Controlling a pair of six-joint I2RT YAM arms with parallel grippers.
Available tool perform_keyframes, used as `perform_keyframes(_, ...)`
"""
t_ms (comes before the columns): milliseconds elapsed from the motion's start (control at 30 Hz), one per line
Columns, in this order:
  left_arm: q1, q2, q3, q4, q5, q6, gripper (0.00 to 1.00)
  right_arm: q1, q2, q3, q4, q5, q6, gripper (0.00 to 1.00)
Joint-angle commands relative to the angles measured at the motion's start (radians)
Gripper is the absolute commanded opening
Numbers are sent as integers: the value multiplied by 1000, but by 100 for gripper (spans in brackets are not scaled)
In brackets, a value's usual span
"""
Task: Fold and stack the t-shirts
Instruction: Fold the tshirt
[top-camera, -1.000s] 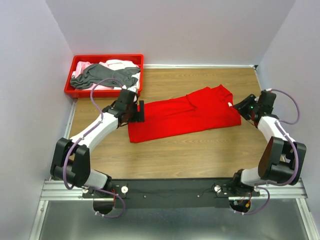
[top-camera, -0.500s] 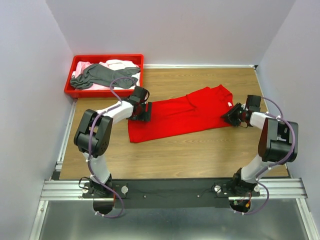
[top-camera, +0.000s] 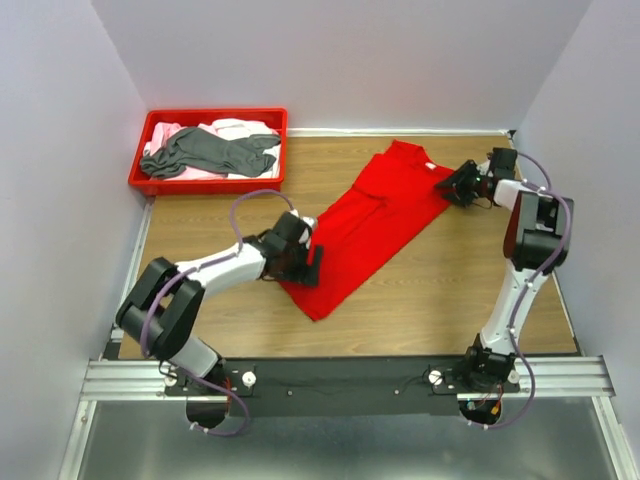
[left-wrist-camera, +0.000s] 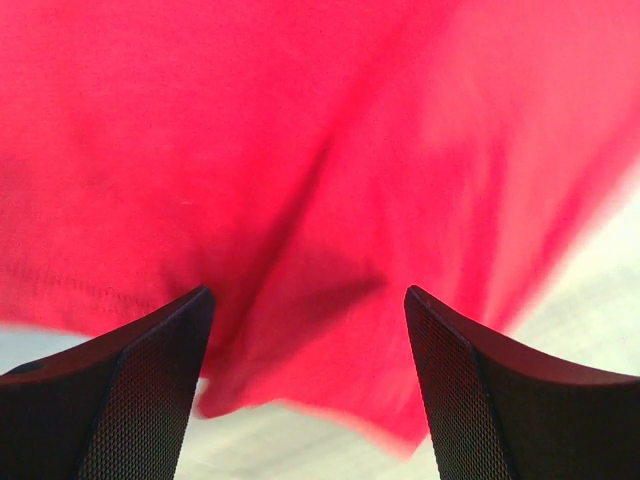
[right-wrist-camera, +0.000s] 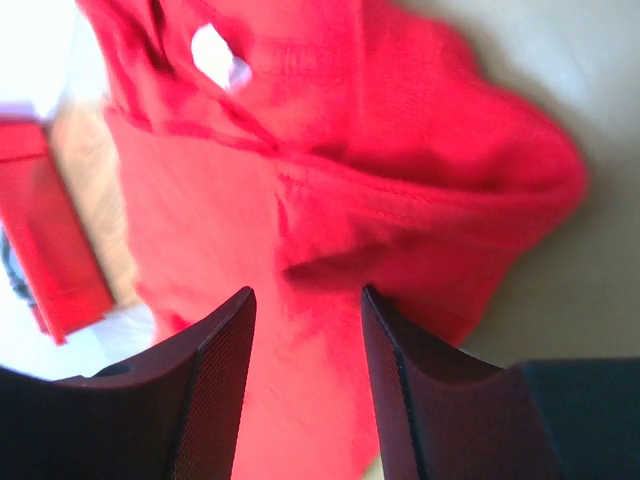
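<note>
A bright red t-shirt (top-camera: 370, 215) lies slantwise on the wooden table, its neck end far right and its hem near the middle. My left gripper (top-camera: 308, 264) sits at the hem's left edge. In the left wrist view its jaws stand wide apart (left-wrist-camera: 310, 295) with red cloth (left-wrist-camera: 320, 150) spread beyond and between them. My right gripper (top-camera: 452, 186) is at the shirt's far right shoulder. Its jaws are also apart (right-wrist-camera: 307, 292), over flat red cloth (right-wrist-camera: 400, 150), with the white neck label (right-wrist-camera: 215, 55) ahead. More t-shirts, dark grey (top-camera: 210, 150) and pale pink (top-camera: 235, 127), lie heaped together.
That heap fills a red plastic tray (top-camera: 205, 186) at the table's far left corner. Grey walls close in the left, back and right sides. The arms' bases and a metal rail (top-camera: 340, 385) run along the near edge.
The red shirt has swung from lying across the table to a diagonal. My left gripper moved nearer and rightward along the hem. My right gripper moved toward the far wall with the shoulder.
</note>
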Motion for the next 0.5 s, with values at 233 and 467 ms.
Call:
perform_keyframes(233,-418,-37,-133,-30,333,-241,86,111,408,538,-192,-66,-10,56)
perform_keyframes(467,-452,59,59,-77,253,-195,88,147,566,821,-194,-107,39,56)
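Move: The red t-shirt, already folded into a long strip, has its middle about 13 cm ahead and 12 cm right of the left hand, 14 cm back and 22 cm left of the right hand, some 1 cm below both. The table's near edge runs straight back of the left hand, about 21 cm off. From the right hand, the white collar tag is 5 cm ahead and 6 cm left, and the far table edge 18 cm straight ahead. The left hand, its open fingers still down on the strip's near end, drags the cloth back about 16 cm and right about 11 cm towards the near table edge, staying low, turning some 25 degrees clockwise and easing off late. Meanwhile the right hand, its half-open fingers still on the collar end, sweeps that end forward about 11 cm and left some 8 cm, first mostly forward and then more leftward, turning slightly counter-clockwise. ##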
